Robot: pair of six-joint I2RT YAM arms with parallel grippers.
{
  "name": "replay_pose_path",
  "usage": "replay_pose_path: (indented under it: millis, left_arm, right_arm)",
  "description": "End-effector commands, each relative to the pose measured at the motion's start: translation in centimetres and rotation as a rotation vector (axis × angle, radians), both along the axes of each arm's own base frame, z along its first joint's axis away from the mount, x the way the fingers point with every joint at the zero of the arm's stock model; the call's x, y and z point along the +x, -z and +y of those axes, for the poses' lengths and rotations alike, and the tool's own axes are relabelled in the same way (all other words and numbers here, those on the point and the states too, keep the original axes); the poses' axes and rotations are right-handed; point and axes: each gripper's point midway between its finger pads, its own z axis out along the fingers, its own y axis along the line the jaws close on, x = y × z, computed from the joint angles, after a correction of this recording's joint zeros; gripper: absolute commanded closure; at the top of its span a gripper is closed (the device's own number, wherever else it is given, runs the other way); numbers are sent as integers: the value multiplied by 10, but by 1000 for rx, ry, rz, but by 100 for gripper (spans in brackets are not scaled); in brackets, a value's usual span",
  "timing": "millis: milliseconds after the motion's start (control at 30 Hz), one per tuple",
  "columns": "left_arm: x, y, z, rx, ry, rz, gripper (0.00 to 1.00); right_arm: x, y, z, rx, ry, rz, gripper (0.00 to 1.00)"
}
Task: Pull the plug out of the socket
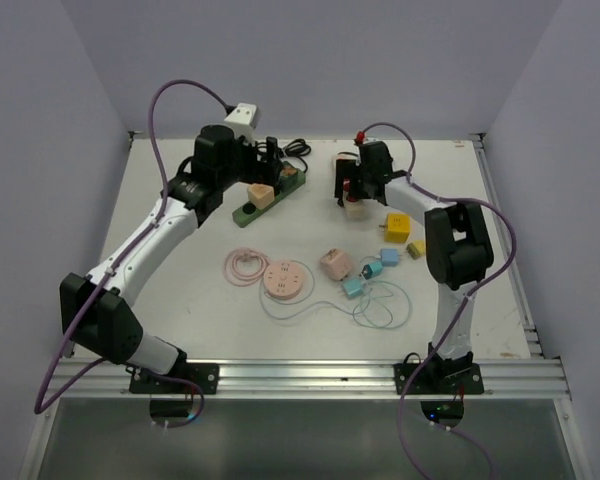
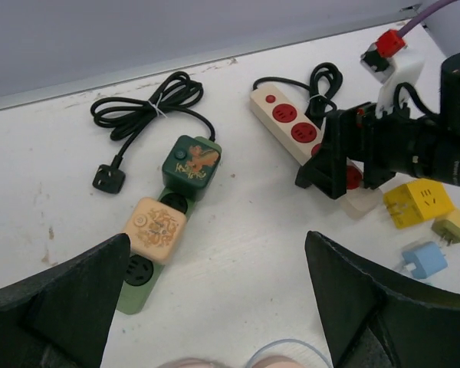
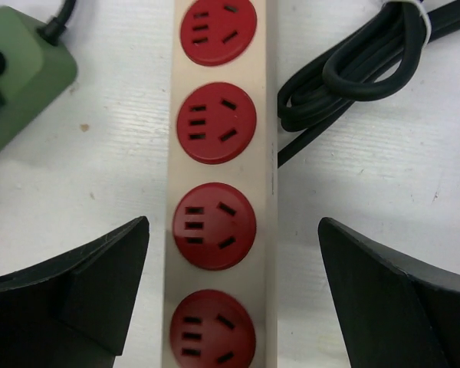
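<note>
The green socket strip (image 2: 138,295) holds a peach plug (image 2: 155,228) and a dark green plug (image 2: 190,165), both seated in it. My left gripper (image 2: 217,245) hangs open above the bare table just right of the peach plug, holding nothing. In the top view it sits by the green strip (image 1: 242,213). My right gripper (image 3: 233,230) is open and straddles a cream strip with red sockets (image 3: 218,123); the sockets in sight carry no plug. The cream strip's near end shows just below the right gripper (image 2: 353,149).
Black cords are bundled behind each strip (image 2: 149,107) (image 3: 368,61). Loose plugs lie nearby: yellow (image 2: 418,203), olive (image 2: 452,225), blue (image 2: 424,259). A pink round socket (image 1: 285,279), a pink cube (image 1: 335,263) and thin white cable loops (image 1: 385,305) sit mid-table.
</note>
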Motion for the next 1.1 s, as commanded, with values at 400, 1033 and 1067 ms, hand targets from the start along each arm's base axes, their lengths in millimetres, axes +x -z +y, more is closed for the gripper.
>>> replay_pose_path:
  millis: [400,1033,1067]
  left_arm:
    - [3,100,26,241,-19,140,0]
    - [30,161,38,364,-49,222,3]
    - [30,164,38,366,-49,226,5]
  right_arm:
    - [-22,-47,-1,44,-4,12,6]
    - [-17,-60,23,3,-83,25,77]
    - [-16,-67,30,8,-96,11,77]
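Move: The left hand is high up, with the peach plug on the green socket strip some 20 cm below, about 6 cm ahead and 4 cm to its left; the green plug is roughly 5 cm beyond that and 6 cm right of it. The right hand's spread fingers straddle the beige strip, whose nearest red socket sits about 3 cm back and 2 cm below; from this hand the yellow plug is some 11 cm back and 10 cm right. The left hand drops about 18 cm towards the peach plug while easing some 4 cm left, its wide-open fingers tipping down and its left side rolling up by roughly 20 degrees. Meanwhile the right hand, starting open around the beige strip, rises some 6 to 7 cm, comes back about 3 cm and sinks again to the nearest red socket, closes its fingers on both sides of the strip there, then rises about a centimetre with that grip. ##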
